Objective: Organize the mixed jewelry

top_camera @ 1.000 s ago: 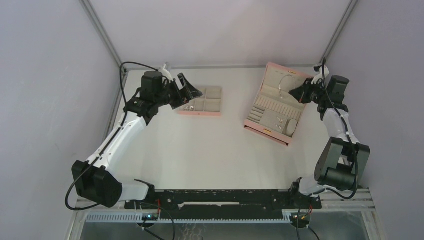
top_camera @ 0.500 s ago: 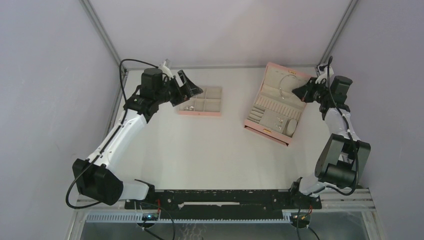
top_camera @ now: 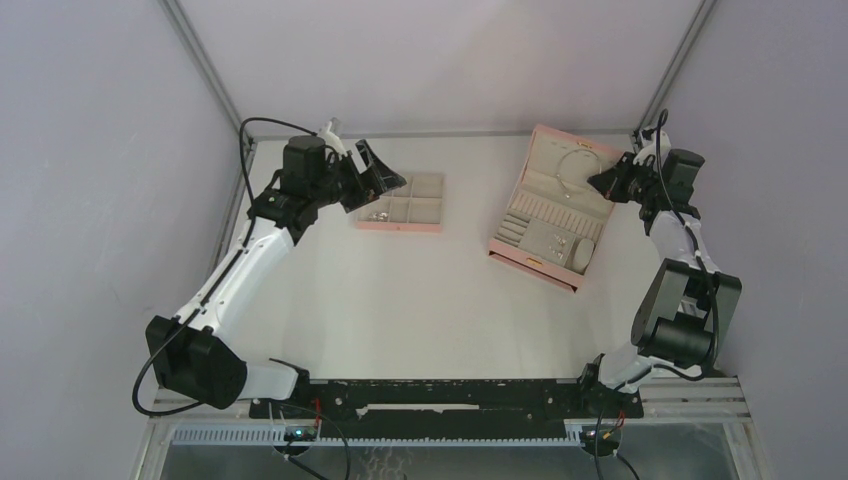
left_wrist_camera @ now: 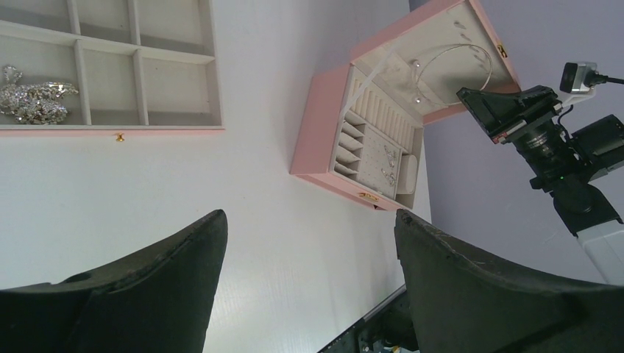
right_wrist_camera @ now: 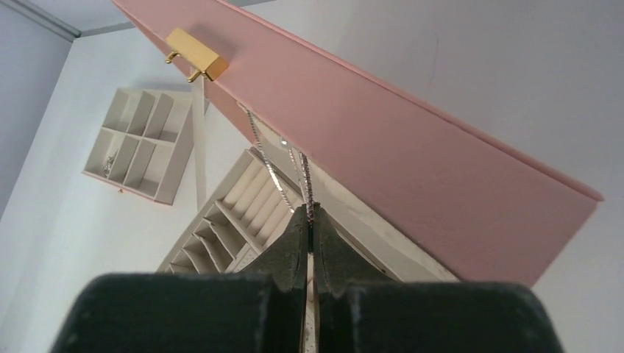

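Note:
A thin silver hoop (top_camera: 570,166) hangs against the inside of the open lid of the pink box (top_camera: 540,255). My right gripper (top_camera: 603,182) is at the lid's right edge. In the right wrist view its jaws (right_wrist_camera: 310,212) are shut on the hoop's wire (right_wrist_camera: 269,166), just under the lid. A sparkly silver cluster (left_wrist_camera: 33,100) lies in a left cell of the pink compartment tray (left_wrist_camera: 215,81). Tiny silver pieces (left_wrist_camera: 387,166) sit in the box's base. My left gripper (top_camera: 383,188) hovers open over the tray's left end, nothing between its fingers (left_wrist_camera: 206,250).
The box's lid (right_wrist_camera: 412,140) stands tilted up with a gold clasp (right_wrist_camera: 193,59) on its edge. The tray (top_camera: 418,201) lies left of the box. The enclosure walls stand close behind both arms.
My right gripper has drawn slightly right and back, holding the hoop at the lid. The left gripper has lifted a little and then held still.

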{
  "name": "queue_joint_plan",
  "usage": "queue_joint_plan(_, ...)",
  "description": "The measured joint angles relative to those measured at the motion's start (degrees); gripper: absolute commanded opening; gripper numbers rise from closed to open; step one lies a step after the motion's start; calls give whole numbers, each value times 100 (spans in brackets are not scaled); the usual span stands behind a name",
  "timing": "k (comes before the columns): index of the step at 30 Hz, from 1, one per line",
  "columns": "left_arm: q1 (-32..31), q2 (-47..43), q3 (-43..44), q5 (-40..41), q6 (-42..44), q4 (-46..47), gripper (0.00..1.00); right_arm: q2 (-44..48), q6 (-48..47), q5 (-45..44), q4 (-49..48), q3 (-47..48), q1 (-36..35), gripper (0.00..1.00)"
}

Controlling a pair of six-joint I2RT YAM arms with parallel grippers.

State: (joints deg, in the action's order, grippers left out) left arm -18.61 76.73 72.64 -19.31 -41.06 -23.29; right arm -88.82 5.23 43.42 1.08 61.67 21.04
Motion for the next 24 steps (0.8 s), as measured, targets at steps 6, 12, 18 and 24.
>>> queue_joint_plan(6,2,0,0,0,0,0,88,-31,74,-125,0,0,0,3)
queue_joint_plan(12,4,0,0,0,2,-2,88,-68,192,-260,-4,0,31,17)
queue_joint_plan(18,7,0,0,2,2,-2,88,-79,326,-472,-2,0,76,33)
queue_joint_plan(24,17,0,0,4,2,-4,88,-74,358,-586,92,0,61,66)
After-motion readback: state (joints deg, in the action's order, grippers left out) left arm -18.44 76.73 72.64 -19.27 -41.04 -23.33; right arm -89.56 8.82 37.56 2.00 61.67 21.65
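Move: The right fingers are shut on the near strand of the hoop necklace. The open lid that it is being put into has its middle about 2 cm farther out and 4 cm to the hand's left, with its gold clasp some 6 cm ahead, 2 cm left and 4 cm up. The box's tray lies about 10 cm back, 7 cm left and 8 cm below. From the left hand, the lid's middle is roughly 37 cm to the right, almost level in reach and some 8 cm lower. Easing to the right and slightly down, about 2 cm in all, the right hand first draws slowly on the pinched strand beside the lid's lining, turning clockwise some 5 to 10 degrees. Partway through, its fingers open to more than a third of their range and let go of the hoop necklace, staying around the strand beside the lid. ##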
